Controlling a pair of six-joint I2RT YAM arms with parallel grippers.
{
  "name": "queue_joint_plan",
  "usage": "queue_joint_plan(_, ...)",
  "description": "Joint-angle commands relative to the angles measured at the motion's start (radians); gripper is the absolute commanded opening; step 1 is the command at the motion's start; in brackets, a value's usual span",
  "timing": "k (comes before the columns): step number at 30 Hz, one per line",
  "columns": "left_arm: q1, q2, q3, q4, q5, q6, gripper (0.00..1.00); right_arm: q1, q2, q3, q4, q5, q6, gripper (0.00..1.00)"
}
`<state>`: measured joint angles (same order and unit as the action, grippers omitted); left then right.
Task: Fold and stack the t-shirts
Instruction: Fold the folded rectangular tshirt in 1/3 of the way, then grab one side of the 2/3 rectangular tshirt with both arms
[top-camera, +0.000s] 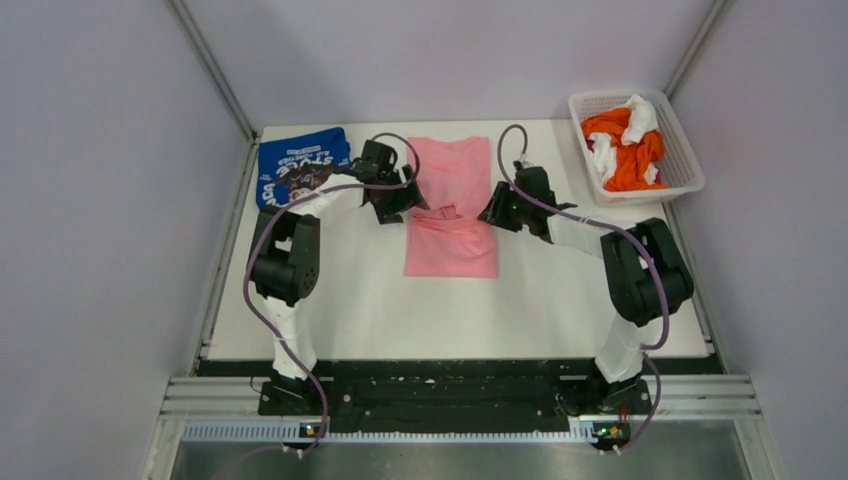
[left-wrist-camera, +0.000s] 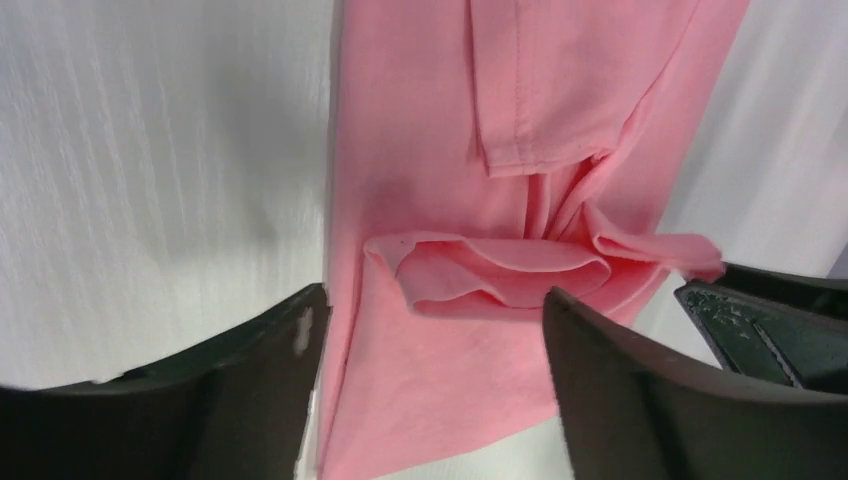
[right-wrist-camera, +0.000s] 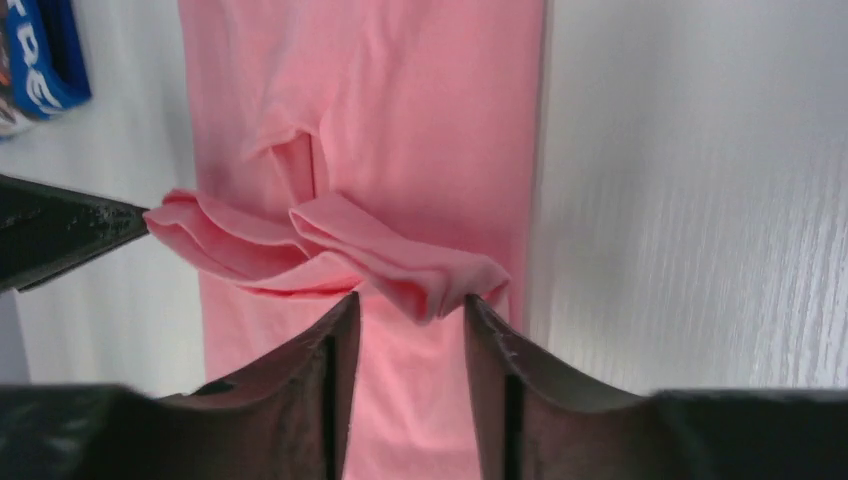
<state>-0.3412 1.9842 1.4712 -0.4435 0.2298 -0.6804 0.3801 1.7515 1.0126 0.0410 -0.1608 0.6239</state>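
Observation:
The light pink t-shirt (top-camera: 450, 215) lies flat mid-table, its near part folded up over the middle with a loose ruffled edge (left-wrist-camera: 500, 270) across it. My left gripper (top-camera: 405, 205) hovers at the shirt's left edge, open (left-wrist-camera: 435, 300), nothing between its fingers. My right gripper (top-camera: 492, 212) is at the right edge, open (right-wrist-camera: 410, 300), and the ruffled fold (right-wrist-camera: 400, 265) lies just past its fingertips, which do not pinch it. The royal blue t-shirt (top-camera: 300, 165) with white lettering lies folded at the back left, its edge (right-wrist-camera: 40, 60) visible in the right wrist view.
A white lattice basket (top-camera: 690, 165) at the back right corner holds crumpled orange and white cloth (top-camera: 625, 140). Grey walls close in the table on three sides. Each arm's cable loops above the shirt's sides.

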Motion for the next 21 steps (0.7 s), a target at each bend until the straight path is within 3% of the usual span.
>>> queue_joint_plan(1,0.046,0.014,0.080,0.047,0.070,-0.016,0.98,-0.047,0.062,0.101,0.106,-0.061,-0.022,0.48)
queue_joint_plan(2,0.053,0.001,0.084,0.044,0.075,-0.019,0.99,-0.053,0.060,0.110,0.106,-0.066,-0.025,0.54)
queue_joint_plan(4,0.060,-0.047,0.054,0.058,0.068,-0.013,0.99,-0.054,0.033,0.109,0.099,-0.060,-0.035,0.81)
queue_joint_plan(7,0.061,-0.150,-0.043,0.089,0.075,-0.001,0.99,-0.053,-0.036,0.049,0.115,-0.060,-0.040,0.98)
queue_joint_plan(15,0.031,-0.322,-0.380,0.135,0.148,-0.017,0.99,-0.012,-0.237,-0.199,0.062,-0.026,0.016,0.99)
queue_joint_plan(21,-0.014,-0.323,-0.482,0.146,0.147,-0.023,0.98,0.069,-0.277,-0.290,-0.036,-0.006,0.044,0.99)
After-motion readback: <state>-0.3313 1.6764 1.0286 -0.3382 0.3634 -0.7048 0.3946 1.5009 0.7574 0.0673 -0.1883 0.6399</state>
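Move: Behind both hands lie the next corners to take: the shirt's near left corner is about 14 cm back and 1 cm left of the left hand, the near right corner some 13 cm back and 2 cm right of the right hand, both roughly 2 cm lower. The pink flap's middle is 6 cm to the left hand's right, about level ahead. The blue shirts lie some 11 cm ahead and 19 cm left of the left hand. Opening wide, both grippers run on forward another 2 cm or so over the pink shirt and let go of the folded-over flap's two corners. They then lift about 3 cm, swing back over the shirt's sides towards its near fold and sink again, still open, the left ending about 10 cm behind its start and the right about 6 cm. ##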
